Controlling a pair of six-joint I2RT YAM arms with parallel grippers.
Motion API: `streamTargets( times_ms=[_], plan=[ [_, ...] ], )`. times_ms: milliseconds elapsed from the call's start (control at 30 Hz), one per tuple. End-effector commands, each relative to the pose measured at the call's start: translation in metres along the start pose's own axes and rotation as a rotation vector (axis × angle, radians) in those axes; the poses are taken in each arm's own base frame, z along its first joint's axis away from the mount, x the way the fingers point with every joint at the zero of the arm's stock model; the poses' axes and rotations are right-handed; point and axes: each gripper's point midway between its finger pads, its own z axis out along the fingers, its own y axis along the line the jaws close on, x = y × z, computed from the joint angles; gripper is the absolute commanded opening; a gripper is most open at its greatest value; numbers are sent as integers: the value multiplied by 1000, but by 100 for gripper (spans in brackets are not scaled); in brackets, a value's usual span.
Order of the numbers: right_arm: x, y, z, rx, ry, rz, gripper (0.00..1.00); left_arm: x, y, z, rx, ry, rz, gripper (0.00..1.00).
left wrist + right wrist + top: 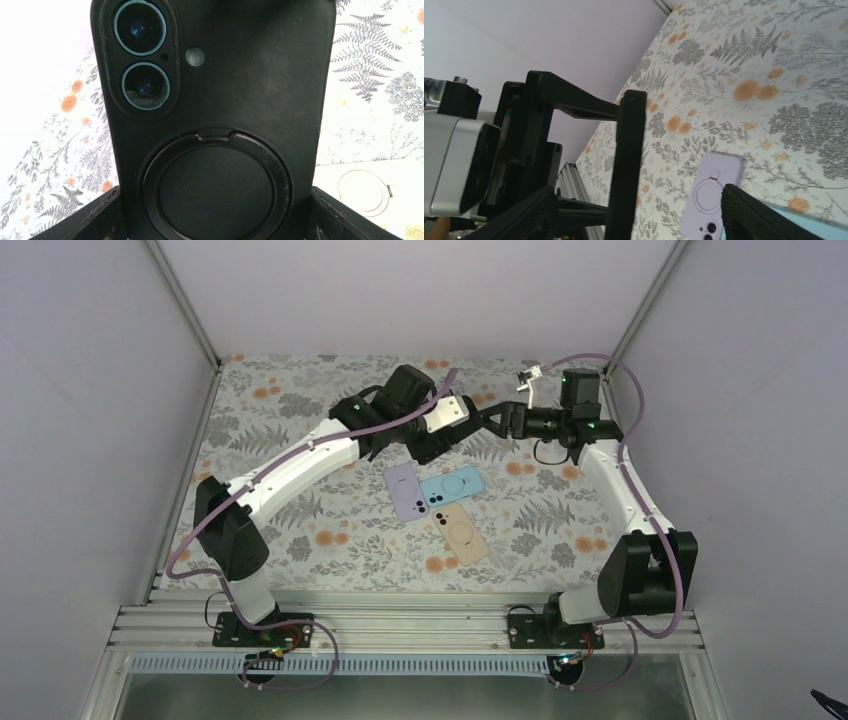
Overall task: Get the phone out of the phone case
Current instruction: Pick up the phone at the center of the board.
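Observation:
A black phone case (220, 100) with a ring on its back fills the left wrist view. The phone sits inside it, its two camera lenses (142, 57) showing through the cutout. My left gripper (215, 220) is shut on the case, a finger pressed against each long side, and holds it above the table. In the right wrist view the same case (626, 165) stands edge-on between the fingers of my right gripper (639, 215). That gripper is open, with a gap on both sides. From above, the two grippers (462, 420) (492, 420) meet at the back of the table.
Three other cases lie on the floral mat: lilac (405, 490), light blue (453, 486) and beige (461, 532). The lilac case (711, 195) shows below the right gripper. Pale enclosure walls stand on three sides, and an aluminium rail (400, 625) runs along the near edge.

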Motion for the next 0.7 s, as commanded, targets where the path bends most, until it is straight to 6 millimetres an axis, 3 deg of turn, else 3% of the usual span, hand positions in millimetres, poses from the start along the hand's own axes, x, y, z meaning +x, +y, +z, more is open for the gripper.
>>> streamTargets(
  times_ms=[0,333,600,667],
  plan=[
    [-9,19,2,-35,-1,-24,73,-31,5,-13,-10,-90,27,50],
    [-12,23,4,-27,-10,-19,32,-34,5,-5,0,-76,45,49],
    [-17,24,4,-23,-16,14,27,-46,8,-9,-10,-82,82,49],
    [-19,26,3,-25,-23,26,20,-50,7,-9,-11,-78,89,49]
  ],
)
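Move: The black phone in its case is already gripped by the left hand, its middle about 1 cm ahead, 1 cm right and 1 cm above that hand's point. From the right hand, the phone's middle lies some 6 cm to the left, level fore and aft, and 3 cm below. On the table about 28 cm below the right hand are the blue phone, 3 cm left and 1 cm ahead, and the purple phone, 14 cm left and 1 cm back. The phone's upper edge, near the corner away from the lenses, is taken between the right fingers, which close from about three-quarters open to a quarter as that hand eases roughly 1 cm left and 1 cm up. The left hand keeps its hold and carries the phone about 1.5 cm right towards them, drifting slightly forward and up. ##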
